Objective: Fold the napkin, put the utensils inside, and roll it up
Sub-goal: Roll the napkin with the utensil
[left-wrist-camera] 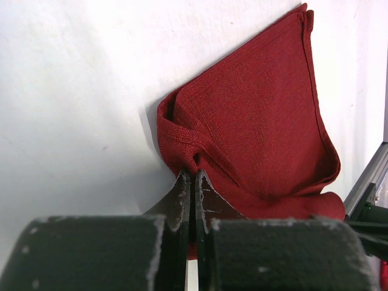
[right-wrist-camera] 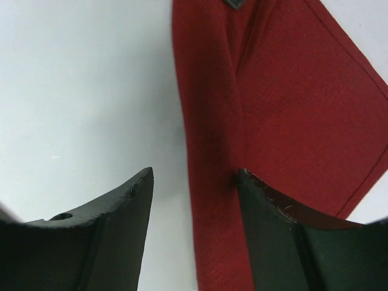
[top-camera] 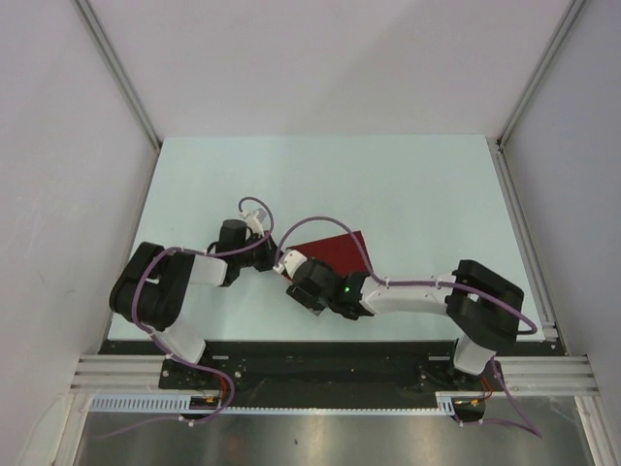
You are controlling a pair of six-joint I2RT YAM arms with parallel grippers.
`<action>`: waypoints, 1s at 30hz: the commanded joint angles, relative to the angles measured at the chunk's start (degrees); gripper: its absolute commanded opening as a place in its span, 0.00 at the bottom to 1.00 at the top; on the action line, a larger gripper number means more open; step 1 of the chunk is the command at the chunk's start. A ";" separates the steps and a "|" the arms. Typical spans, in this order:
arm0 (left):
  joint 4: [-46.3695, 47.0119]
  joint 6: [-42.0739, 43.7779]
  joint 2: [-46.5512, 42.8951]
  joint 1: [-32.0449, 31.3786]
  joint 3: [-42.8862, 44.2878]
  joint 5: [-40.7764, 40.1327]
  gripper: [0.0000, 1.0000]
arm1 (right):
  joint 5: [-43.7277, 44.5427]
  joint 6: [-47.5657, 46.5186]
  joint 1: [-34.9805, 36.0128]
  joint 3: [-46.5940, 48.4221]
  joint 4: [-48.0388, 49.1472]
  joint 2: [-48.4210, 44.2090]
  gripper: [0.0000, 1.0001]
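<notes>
The dark red napkin (top-camera: 332, 249) lies folded on the pale table, just beyond the two wrists. My left gripper (top-camera: 276, 260) is shut on a bunched fold at the napkin's (left-wrist-camera: 260, 121) near left edge, and red cloth shows between its jaws (left-wrist-camera: 193, 177). From the right, my right gripper (top-camera: 299, 276) comes up to the same side of the cloth. It stands open (right-wrist-camera: 195, 173) astride a raised lengthwise fold of the napkin (right-wrist-camera: 291, 103), one finger over bare table and one over cloth. The utensils are out of view.
The pale green table top (top-camera: 388, 184) is walled in by white panels on the left, the back and the right. Metal rails run along the right edge (top-camera: 524, 233) and the near edge (top-camera: 320, 371). A purple cable (top-camera: 310, 225) loops over the napkin.
</notes>
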 commanded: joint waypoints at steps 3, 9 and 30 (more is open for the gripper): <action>-1.23 -0.07 1.08 -0.47 0.92 0.72 0.00 | 7.48 -4.38 0.32 1.06 2.46 5.28 0.61; -1.06 -0.07 1.08 -0.47 1.00 1.24 0.00 | 3.61 -3.77 -3.80 0.71 2.90 7.48 0.60; -1.41 3.88 -14.39 0.41 -4.09 -7.63 0.82 | -56.42 0.97 -23.14 -1.14 2.90 12.04 0.05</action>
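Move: My left fingers are shut on the napkin's left end. The stretch of napkin roll my open right hand goes for lies about 4 cm ahead of that hand, 2 cm to its right and 4 cm below; from my left hand it is some 9 cm right and 5 cm back. The left gripper sits about 9 cm ahead and 7 cm left of my right hand, 4 cm lower, and the flat napkin's far corner some 16 cm ahead and 10 cm right, 5 cm down. I sink my right hand about 3 cm, then slide it some 3 cm forward, low over the table, and close its fingers across the rolled edge; keeping that pinch, I swing the fingers round about 30 degrees to point more leftward. My left hand holds still until the right is closing, then opens wide, comes free of the napkin's end and lifts about 4.5 cm, easing slightly left. ##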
